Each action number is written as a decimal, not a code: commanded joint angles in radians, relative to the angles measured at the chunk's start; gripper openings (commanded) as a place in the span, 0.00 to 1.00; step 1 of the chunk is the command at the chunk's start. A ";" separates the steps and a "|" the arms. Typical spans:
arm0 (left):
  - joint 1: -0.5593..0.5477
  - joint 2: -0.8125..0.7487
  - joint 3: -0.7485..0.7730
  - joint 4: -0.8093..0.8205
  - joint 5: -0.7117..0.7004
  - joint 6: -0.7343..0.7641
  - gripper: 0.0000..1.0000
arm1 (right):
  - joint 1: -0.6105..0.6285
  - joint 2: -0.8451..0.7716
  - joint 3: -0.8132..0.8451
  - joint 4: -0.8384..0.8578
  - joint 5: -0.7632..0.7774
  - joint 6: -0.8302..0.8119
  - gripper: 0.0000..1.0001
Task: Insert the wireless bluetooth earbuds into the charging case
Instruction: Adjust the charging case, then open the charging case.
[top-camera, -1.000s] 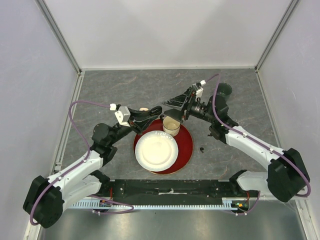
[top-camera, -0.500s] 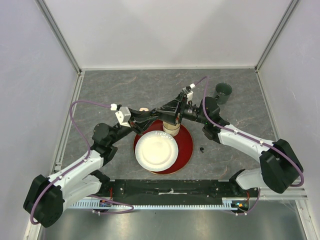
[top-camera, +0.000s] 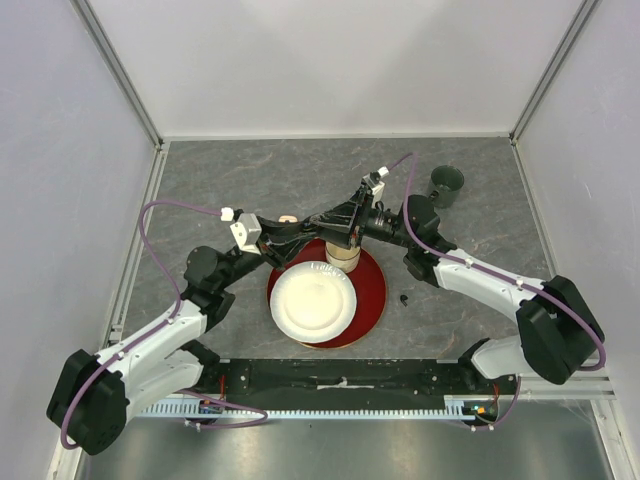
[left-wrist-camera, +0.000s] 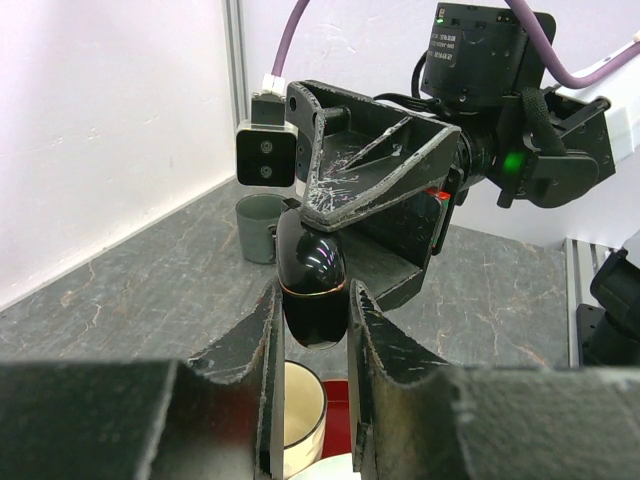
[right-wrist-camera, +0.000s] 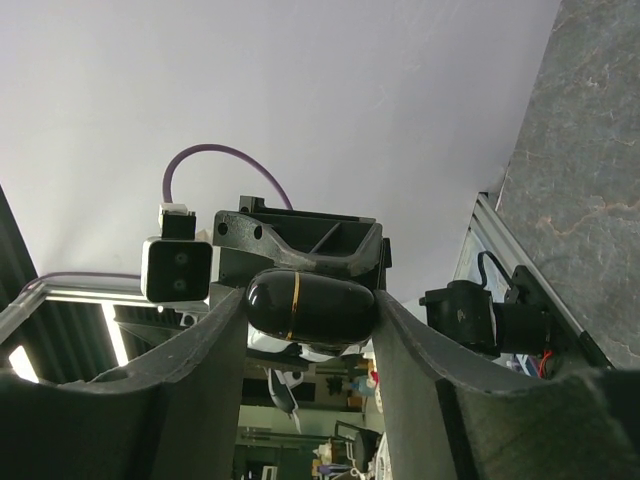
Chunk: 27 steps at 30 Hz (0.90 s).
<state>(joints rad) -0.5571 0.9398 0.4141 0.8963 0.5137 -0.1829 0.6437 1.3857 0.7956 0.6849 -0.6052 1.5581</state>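
The charging case (left-wrist-camera: 312, 285) is a glossy black capsule with a thin gold seam, held in the air above the cup. My left gripper (left-wrist-camera: 312, 297) is shut on its lower half. My right gripper (right-wrist-camera: 310, 302) comes from the opposite side, and its two fingers press on the case (right-wrist-camera: 310, 305) at both ends. In the top view the two grippers meet tip to tip, left gripper (top-camera: 312, 226) and right gripper (top-camera: 334, 222), and hide the case. One tiny black earbud (top-camera: 404, 298) lies on the table right of the red plate. No other earbuds show.
A cream cup (top-camera: 343, 254) stands on a red plate (top-camera: 375, 290) directly under the grippers, next to a white paper plate (top-camera: 313, 300). A dark grey mug (top-camera: 446, 182) stands at the back right. A small pale object (top-camera: 288, 217) lies behind the left gripper.
My right gripper has moved a little way left to the case and narrowed its jaws around it. The left arm has held still with the case.
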 joint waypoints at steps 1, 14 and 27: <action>-0.004 -0.006 0.019 0.027 0.026 0.028 0.02 | 0.002 0.003 0.005 0.081 0.019 0.031 0.53; -0.004 0.017 0.035 0.035 0.000 -0.015 0.45 | 0.005 0.016 -0.001 0.136 0.008 0.065 0.24; -0.015 0.102 -0.037 0.331 -0.055 -0.058 0.51 | 0.014 0.035 -0.029 0.192 0.018 0.112 0.23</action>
<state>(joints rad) -0.5591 1.0283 0.3828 1.0813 0.4980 -0.2203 0.6525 1.4105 0.7742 0.7952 -0.6029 1.6367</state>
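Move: The charging case is already between both grippers: its middle is about 2 cm to the right of the left hand's point, 1 cm ahead and 2 cm above, and only 1 cm to the left of the right hand's, level with it. From the left hand, the cream cup is some 5 cm ahead, 5 cm right and 22 cm below; the white plate, 6 cm back, 2 cm left and 25 cm below; the white case, roughly 16 cm ahead, 10 cm left and 24 cm down. The left hand lets go of the charging case after a brief hold, opening its fingers from about a third to half of their range while it stays within 1 cm of its place around the case's lower end. The right hand keeps its pinch on the case from the other side, lifting it about 1 cm as the left fingers open, then easing slightly down, with its wrist rolling some 5 degrees. ##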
